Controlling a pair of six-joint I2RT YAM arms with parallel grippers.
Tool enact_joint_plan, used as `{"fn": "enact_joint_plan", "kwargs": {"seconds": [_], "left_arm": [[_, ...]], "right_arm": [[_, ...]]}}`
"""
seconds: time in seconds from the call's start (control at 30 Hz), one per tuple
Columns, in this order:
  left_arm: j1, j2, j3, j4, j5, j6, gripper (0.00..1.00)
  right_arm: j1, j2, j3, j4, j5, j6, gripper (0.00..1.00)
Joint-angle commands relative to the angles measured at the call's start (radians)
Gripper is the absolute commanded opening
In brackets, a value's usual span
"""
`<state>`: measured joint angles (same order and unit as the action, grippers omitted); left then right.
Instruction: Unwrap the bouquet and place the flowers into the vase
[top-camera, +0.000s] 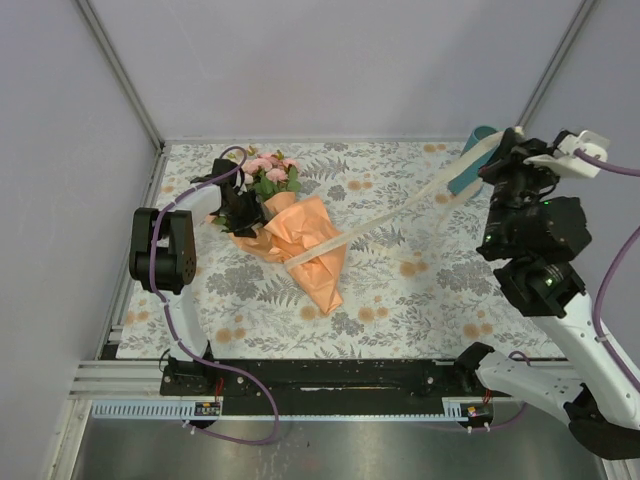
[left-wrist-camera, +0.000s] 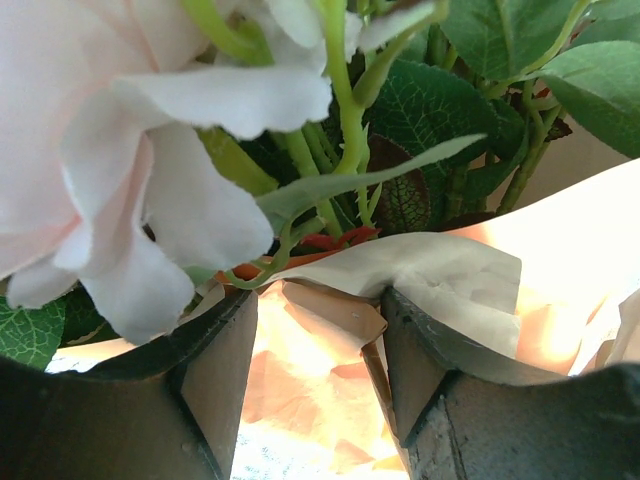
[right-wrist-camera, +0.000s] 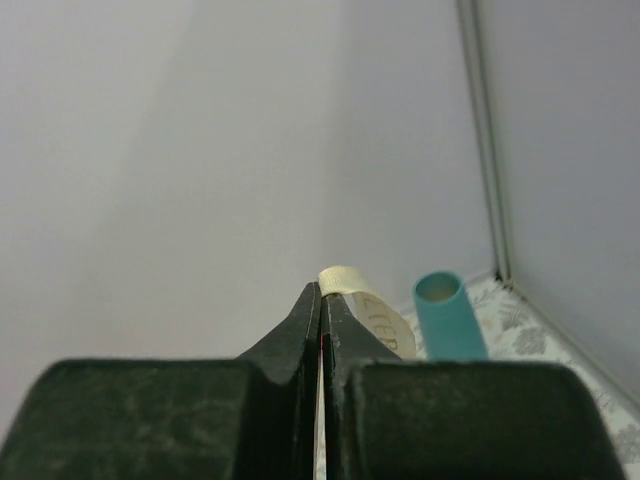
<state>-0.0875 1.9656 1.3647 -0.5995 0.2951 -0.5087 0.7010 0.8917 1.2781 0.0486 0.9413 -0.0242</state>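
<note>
The bouquet lies on the floral cloth, its tan-orange paper cone pointing toward me. The pink and peach flowers stick out at the far end. My left gripper sits at the wrap's mouth. In the left wrist view its fingers stand partly apart, around crumpled paper, with a pale rose and green stems just past the tips. My right gripper is raised at the far right, shut on a cream ribbon that stretches taut back to the bouquet. The teal vase stands right beside it.
The right wrist view shows the ribbon's end looped over the closed gripper, the vase's open mouth just right of it, and the cell's corner post. Grey walls enclose the table on three sides.
</note>
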Motion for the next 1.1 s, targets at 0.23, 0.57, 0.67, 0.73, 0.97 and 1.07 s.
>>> {"fn": "enact_joint_plan", "kwargs": {"seconds": [0.23,0.57,0.67,0.73,0.97,1.07], "left_arm": [[0.003,-0.068,-0.004,-0.008,-0.116,0.018,0.58],[0.002,-0.249,-0.021,0.026,-0.134,-0.019,0.66],[0.002,-0.298,-0.022,0.014,-0.160,-0.011,0.70],[0.003,-0.329,-0.016,0.004,-0.151,-0.011,0.73],[-0.037,-0.456,-0.064,0.006,-0.120,-0.020,0.75],[-0.092,-0.520,-0.081,-0.009,-0.114,-0.002,0.82]], "right_arm": [[-0.132,0.147,0.354,0.329,0.042,-0.575,0.00],[-0.268,0.245,0.396,0.297,-0.024,-0.571,0.00],[-0.270,0.246,0.316,0.241,-0.024,-0.501,0.00],[-0.271,0.248,0.258,0.193,-0.013,-0.441,0.00],[-0.278,0.204,0.008,0.033,0.002,-0.107,0.00],[-0.291,0.164,-0.132,-0.108,-0.029,0.128,0.00]]}}
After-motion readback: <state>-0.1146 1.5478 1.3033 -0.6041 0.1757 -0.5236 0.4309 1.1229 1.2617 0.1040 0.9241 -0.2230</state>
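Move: The right hand is high up, pinching the ribbon; the vase it is carried towards stands about 22 cm ahead of it, 8 cm to its right and 38 cm below. The orange wrapping paper's middle lies some 31 cm to the right hand's left, 5 cm farther out and 49 cm below. For the left hand, low in the collar, that paper's middle is roughly 5 cm back and 12 cm right; the flower heads are about 9 cm ahead and 2 cm left. Up and to the right, the right hand sweeps the pinched ribbon away from the bouquet, rising some 13 cm and turning clockwise, then swings forward and down about 20 cm towards the vase, fingers still shut. The left hand stays put briefly, then lifts about 13 cm straight up out of the paper collar, its fingers spreading wider and tilting forward some 20 degrees. ##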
